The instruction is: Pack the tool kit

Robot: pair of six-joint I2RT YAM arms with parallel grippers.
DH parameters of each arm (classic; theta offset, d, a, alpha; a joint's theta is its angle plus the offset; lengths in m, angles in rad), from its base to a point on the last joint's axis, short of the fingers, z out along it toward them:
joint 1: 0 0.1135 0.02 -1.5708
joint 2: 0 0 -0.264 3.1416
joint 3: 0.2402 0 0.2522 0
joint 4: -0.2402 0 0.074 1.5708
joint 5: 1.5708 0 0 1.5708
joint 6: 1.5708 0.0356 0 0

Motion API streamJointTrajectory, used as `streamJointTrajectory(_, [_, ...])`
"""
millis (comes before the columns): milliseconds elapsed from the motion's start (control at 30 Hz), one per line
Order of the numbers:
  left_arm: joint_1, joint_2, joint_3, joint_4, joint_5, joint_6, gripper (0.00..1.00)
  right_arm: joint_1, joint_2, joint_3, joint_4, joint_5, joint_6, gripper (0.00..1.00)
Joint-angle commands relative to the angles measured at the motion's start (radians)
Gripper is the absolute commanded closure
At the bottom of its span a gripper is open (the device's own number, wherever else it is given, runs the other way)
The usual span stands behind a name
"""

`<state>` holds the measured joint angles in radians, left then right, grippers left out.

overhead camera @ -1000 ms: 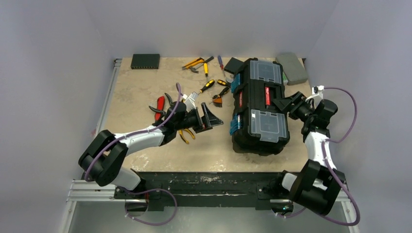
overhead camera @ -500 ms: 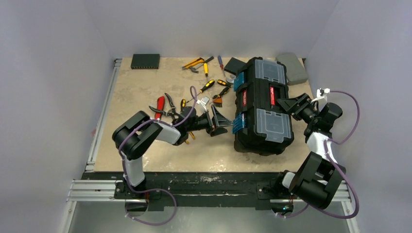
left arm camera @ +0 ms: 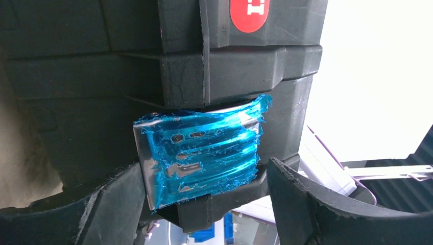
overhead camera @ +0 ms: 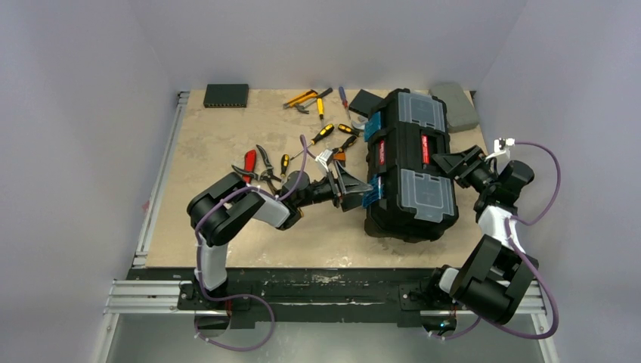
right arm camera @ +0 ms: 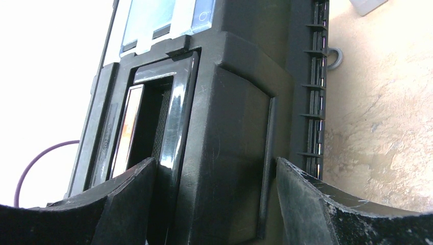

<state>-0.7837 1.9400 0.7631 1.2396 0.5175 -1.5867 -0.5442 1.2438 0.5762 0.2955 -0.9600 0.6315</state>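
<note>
The black toolbox [overhead camera: 408, 162] lies lid up at the table's right, its lid shut. My left gripper [overhead camera: 354, 189] is open at its left side, jaws straddling the near blue latch [overhead camera: 370, 193]. In the left wrist view the scuffed blue latch [left arm camera: 201, 153] sits between my fingers [left arm camera: 117, 204]; one finger touches its edge and the other stands a little off. My right gripper [overhead camera: 447, 161] is shut on the toolbox's right side. In the right wrist view it [right arm camera: 215, 163] clamps a raised black block [right arm camera: 230, 143] beside the handle recess. Yellow-black screwdrivers [overhead camera: 321, 134] and red-handled pliers [overhead camera: 248, 162] lie loose on the table.
A grey case [overhead camera: 456, 106] sits behind the toolbox at the back right. A flat black box [overhead camera: 225, 94] lies at the back left and a small black box [overhead camera: 364, 100] by the toolbox's far corner. More tools [overhead camera: 306, 98] are scattered at the back.
My left arm has swung right from the loose tools to the toolbox's near latch, and its jaws have narrowed. The toolbox shifted slightly with my right gripper holding it.
</note>
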Motion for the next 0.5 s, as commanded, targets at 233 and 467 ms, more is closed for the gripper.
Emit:
streamJointTrajectory(233, [-0.078, 0.036, 0.18, 0.185, -0.011, -0.091, 0.3, 0.035, 0.089, -0.112, -0.313, -0.039, -0.046, 0.99])
streamJointTrajectory(467, [-0.083, 0.094, 0.248, 0.185, -0.021, -0.104, 0.56, 0.036, 0.061, -0.09, -0.368, -0.015, -0.076, 0.99])
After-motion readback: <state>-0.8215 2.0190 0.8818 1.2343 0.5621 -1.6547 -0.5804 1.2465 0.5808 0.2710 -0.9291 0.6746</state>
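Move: The near blue-taped latch on the toolbox's left side sits roughly 3 cm to the right of the left hand, about level in height and at most 1 cm ahead. The far latch lies some 16 cm ahead of it, the handle recess about 16 cm right, 10 cm ahead and a little higher. The small brush lies about 10 cm ahead, 5 cm left and 15 cm below. From the right hand, the near latch is roughly 18 cm left, 6 cm back and slightly lower. The near blue latch is followed to the robot's right by the left hand, which goes about 3 cm against the toolbox's side, rises slightly and turns some 5 degrees clockwise, while its fingers close from wide to about half open around the latch's edges. The right hand keeps its hold on the lid edge beside the handle recess and yields about 1.5 cm to the right. ##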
